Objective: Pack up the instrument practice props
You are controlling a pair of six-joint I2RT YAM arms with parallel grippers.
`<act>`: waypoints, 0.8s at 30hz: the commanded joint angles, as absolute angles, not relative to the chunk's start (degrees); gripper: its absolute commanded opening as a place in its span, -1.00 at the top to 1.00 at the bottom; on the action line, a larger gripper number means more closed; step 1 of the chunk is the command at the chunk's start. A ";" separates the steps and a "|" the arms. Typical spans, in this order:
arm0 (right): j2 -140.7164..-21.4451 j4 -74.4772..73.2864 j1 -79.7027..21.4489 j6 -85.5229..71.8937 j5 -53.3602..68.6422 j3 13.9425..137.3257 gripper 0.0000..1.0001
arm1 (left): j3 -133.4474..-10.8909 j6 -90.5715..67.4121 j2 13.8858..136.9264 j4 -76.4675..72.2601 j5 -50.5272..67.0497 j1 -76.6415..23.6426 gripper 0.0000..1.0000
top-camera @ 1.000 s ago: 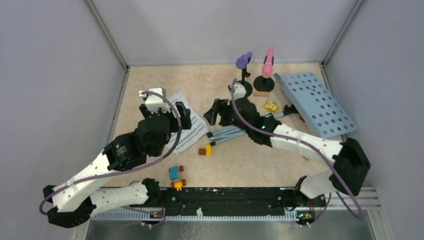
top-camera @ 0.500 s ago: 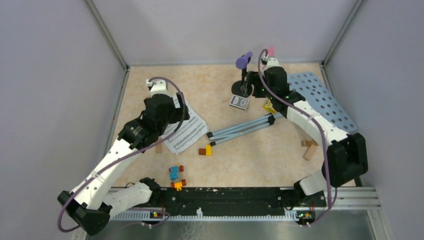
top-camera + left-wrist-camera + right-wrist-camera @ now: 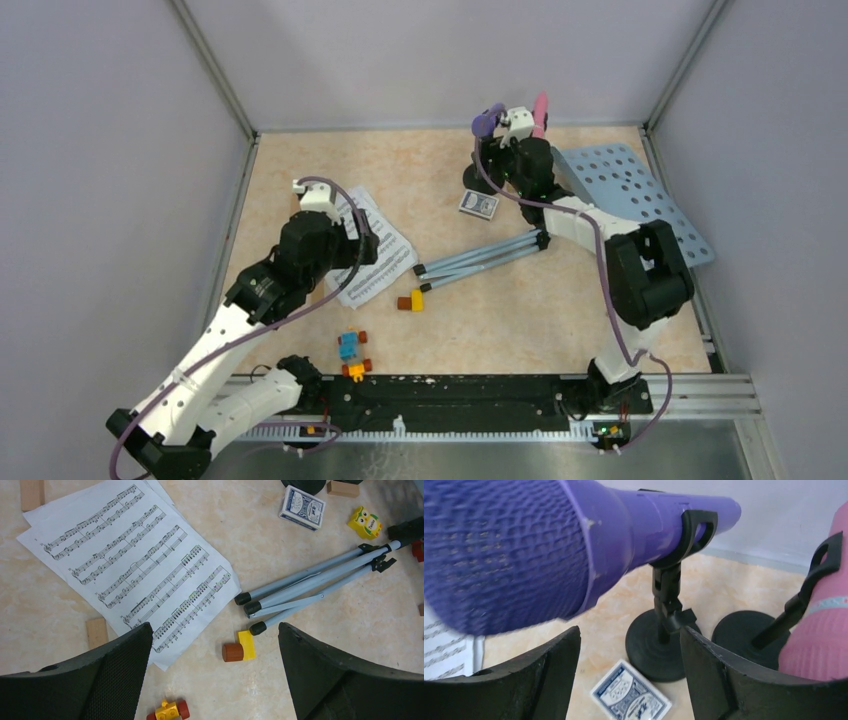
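Note:
White sheet-music pages (image 3: pixel 130 555) lie on the table left of centre, with my left gripper (image 3: pixel 214 630) hovering open above their lower right corner, nothing between its fingers. The folded tripod legs (image 3: pixel 310 580) lie to the right, near the pale blue perforated music desk (image 3: pixel 640 195). At the back, the purple microphone (image 3: pixel 549 545) sits clipped in a black round-based holder (image 3: pixel 659 650). The pink microphone (image 3: pixel 824 630) stands in a second holder (image 3: pixel 744 635). My right gripper (image 3: pixel 629 632) is open just below the purple microphone's head, holding nothing.
A blue-white card box (image 3: pixel 479 204) lies in front of the purple microphone's holder. A yellow owl toy (image 3: pixel 370 522), a brown-and-yellow brick (image 3: pixel 239 651), a wooden block (image 3: pixel 96 632) and more small bricks (image 3: pixel 350 355) are scattered around. Grey walls enclose the table.
My right arm has swung from over the tripod legs to the back, up to the purple microphone, uncovering the card box. My left arm has shifted slightly over the sheet music.

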State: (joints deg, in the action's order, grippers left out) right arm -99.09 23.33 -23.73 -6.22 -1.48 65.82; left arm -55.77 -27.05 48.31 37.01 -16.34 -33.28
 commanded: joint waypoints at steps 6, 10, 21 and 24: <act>-109.99 40.28 -21.87 -2.65 -6.30 73.99 -0.33 | -54.53 -25.76 45.25 35.11 -17.87 -33.10 -0.97; -113.78 43.43 -21.21 -2.79 -7.39 76.25 -0.28 | -53.44 -25.40 44.44 35.20 -18.14 -33.11 -0.97; -120.32 47.96 -20.96 -1.35 -4.85 80.09 0.24 | -52.10 -24.01 43.85 34.88 -20.40 -33.06 -0.97; -119.30 52.86 -21.01 -0.96 -1.33 76.98 0.62 | -51.50 -23.95 43.60 34.53 -20.50 -33.07 -0.98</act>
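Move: The black post under the purple microphone's clip stands about 9 cm ahead of the right hand and 1 cm to its right, nearly level with the open fingers; the purple barrel passes over it, its middle some 7 cm ahead, 2 cm left and 4 cm up. The pink microphone's base is roughly 13 cm ahead, 12 cm right and 12 cm below, the card box 2 cm ahead and just as low. From the left hand the post is some 32 cm ahead, 28 cm right and 5 cm down. The purple microphone's post is taken just beneath the clip: the right hand runs forward about 9 cm under the barrel, easing to a stop, tips its fingers up by 10 to 15 degrees and turns slightly clockwise, then shuts from roughly three-quarters open to under a third, pinching the post between the pads. The left hand, empty and wide open, drifts about 1.5 cm left. ##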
